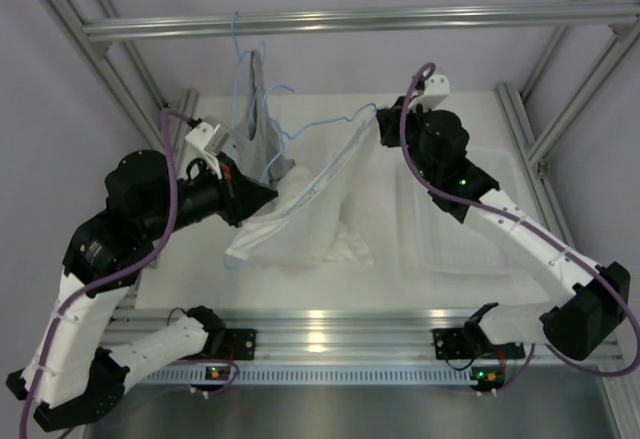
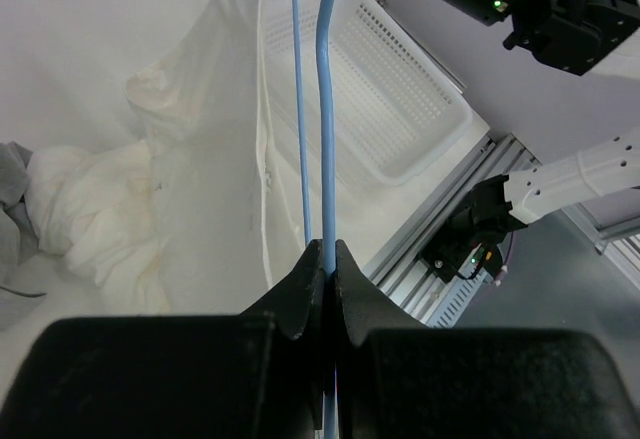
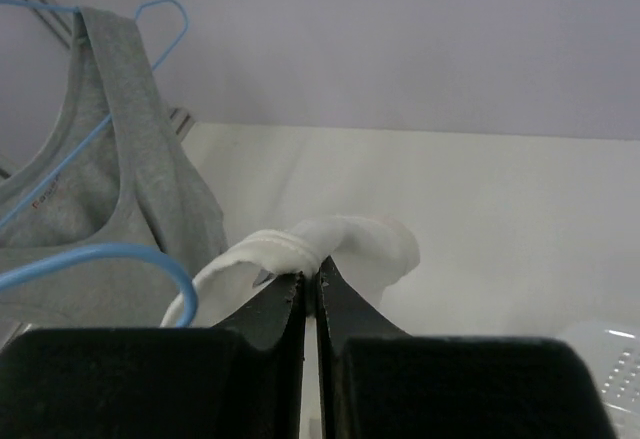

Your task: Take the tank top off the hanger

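Observation:
The white tank top (image 1: pixel 310 221) stretches from a heap on the table up to my right gripper (image 1: pixel 380 117), which is shut on one of its straps. From the right wrist the strap (image 3: pixel 345 242) folds over the closed fingertips of the right gripper (image 3: pixel 312 279). A thin light-blue hanger (image 1: pixel 300 135) runs through the top. My left gripper (image 1: pixel 270 195) is shut on it at the garment's left side. In the left wrist view the hanger's blue rod (image 2: pixel 324 109) rises straight out of the closed left gripper (image 2: pixel 330 251), beside crumpled white tank top fabric (image 2: pixel 100 219).
A grey tank top (image 1: pixel 262 109) (image 3: pixel 110 184) hangs on a second light-blue hanger from the aluminium crossbar (image 1: pixel 400 19) at the back left. A white perforated tray (image 1: pixel 470 224) (image 2: pixel 395 94) lies at the right. Frame posts stand at both sides.

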Tool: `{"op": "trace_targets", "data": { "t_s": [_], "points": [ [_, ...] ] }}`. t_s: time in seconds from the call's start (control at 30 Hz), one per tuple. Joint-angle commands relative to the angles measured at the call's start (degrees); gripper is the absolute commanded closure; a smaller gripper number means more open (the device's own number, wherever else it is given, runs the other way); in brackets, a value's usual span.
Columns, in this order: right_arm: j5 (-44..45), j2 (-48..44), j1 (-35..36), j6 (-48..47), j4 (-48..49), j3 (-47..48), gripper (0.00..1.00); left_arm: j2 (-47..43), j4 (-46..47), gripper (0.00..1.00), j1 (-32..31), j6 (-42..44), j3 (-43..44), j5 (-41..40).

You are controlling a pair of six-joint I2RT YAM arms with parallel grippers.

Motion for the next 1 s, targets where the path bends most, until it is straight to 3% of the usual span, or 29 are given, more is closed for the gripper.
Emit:
{"op": "trace_targets", "data": {
  "t_s": [0.0, 0.17, 0.3, 0.37, 0.4, 0.47, 0.63, 0.67, 0.7, 0.8, 0.87, 0.9, 0.97],
  "points": [
    [-1.0, 2.9, -0.5, 2.4, -3.2, 4.2, 1.00, -0.6, 1.9, 1.00, -0.2, 0.9, 3.4, 2.0],
    [-6.4, 3.9, -0.6, 4.1, -4.6, 4.3, 1.00, 0.1, 2.0, 1.00, -0.2, 0.5, 4.9, 0.7],
    [-18.8, 0.5, -0.1, 6.9, 2.8, -6.2, 0.95, 1.2, 5.0, 1.00, -0.2, -0.2, 6.1, -3.0],
    [-22.1, -2.2, 0.9, 8.5, 6.6, -10.5, 0.51, 2.5, 6.8, 1.00, -0.2, -0.8, 6.3, -3.8],
    [-21.2, -2.8, 1.0, 9.1, 6.6, -13.5, 0.33, 3.1, 7.6, 1.00, -0.2, -1.0, 6.6, -4.0],
    [-20.3, -5.7, 1.1, 9.8, 7.3, -17.9, 0.18, 5.1, 10.1, 1.00, -0.2, -1.8, 7.1, -4.0],
    [-18.8, -16.8, 1.2, 12.1, 13.2, -28.0, 0.17, 9.5, 14.5, 1.00, -0.2, -3.4, 7.6, -8.8],
    [-22.0, -18.2, 1.3, 11.4, 16.7, -31.8, 0.18, 10.6, 15.9, 1.00, -0.2, -4.1, 7.2, -9.5],
    [-31.7, -19.1, 1.4, 10.6, 23.4, -32.8, 0.18, 11.0, 16.6, 1.00, -0.2, -4.5, 7.1, -10.3],
    [-45.0, -18.8, 5.7, 5.5, 27.3, -31.6, 0.18, 12.3, 19.4, 1.00, -0.2, -5.4, 6.0, -11.1],
    [-40.0, -19.4, 13.7, -2.9, 24.5, -29.1, 0.15, 13.0, 20.7, 1.00, -0.2, -5.9, 5.8, -10.7],
    [-32.2, -19.1, 16.4, -5.3, 23.0, -28.0, 0.13, 13.1, 21.0, 1.00, -0.2, -6.1, 5.9, -10.5],
    [-28.5, -17.5, 20.6, -9.6, 21.4, -25.0, 0.11, 13.5, 21.7, 1.00, -0.2, -6.6, 5.7, -9.5]
  ]
}}
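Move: The right hand already pinches the white tank top's strap beside the hanger's right tip, which is only about 3 cm to its left and 2 cm back, at nearly its height. The tank top's body sags some 12 cm back, 13 cm left and 12 cm below; the grey top hangs about 6 cm ahead and 24 cm left. From the left hand, gripping the hanger, that tip lies roughly 14 cm ahead, 18 cm right and slightly higher. Down and to the left, about 5 cm, the right hand draws the pinched strap off the hanger's tip, then opens wide, sinks on while drawing back, and finally sweeps back and left, rising, as it turns some 50 degrees counter-clockwise to face the hanging cloth. The left hand keeps its grip on the hanger, lifting it slightly, then carrying it about 10 cm forward and a little right. ##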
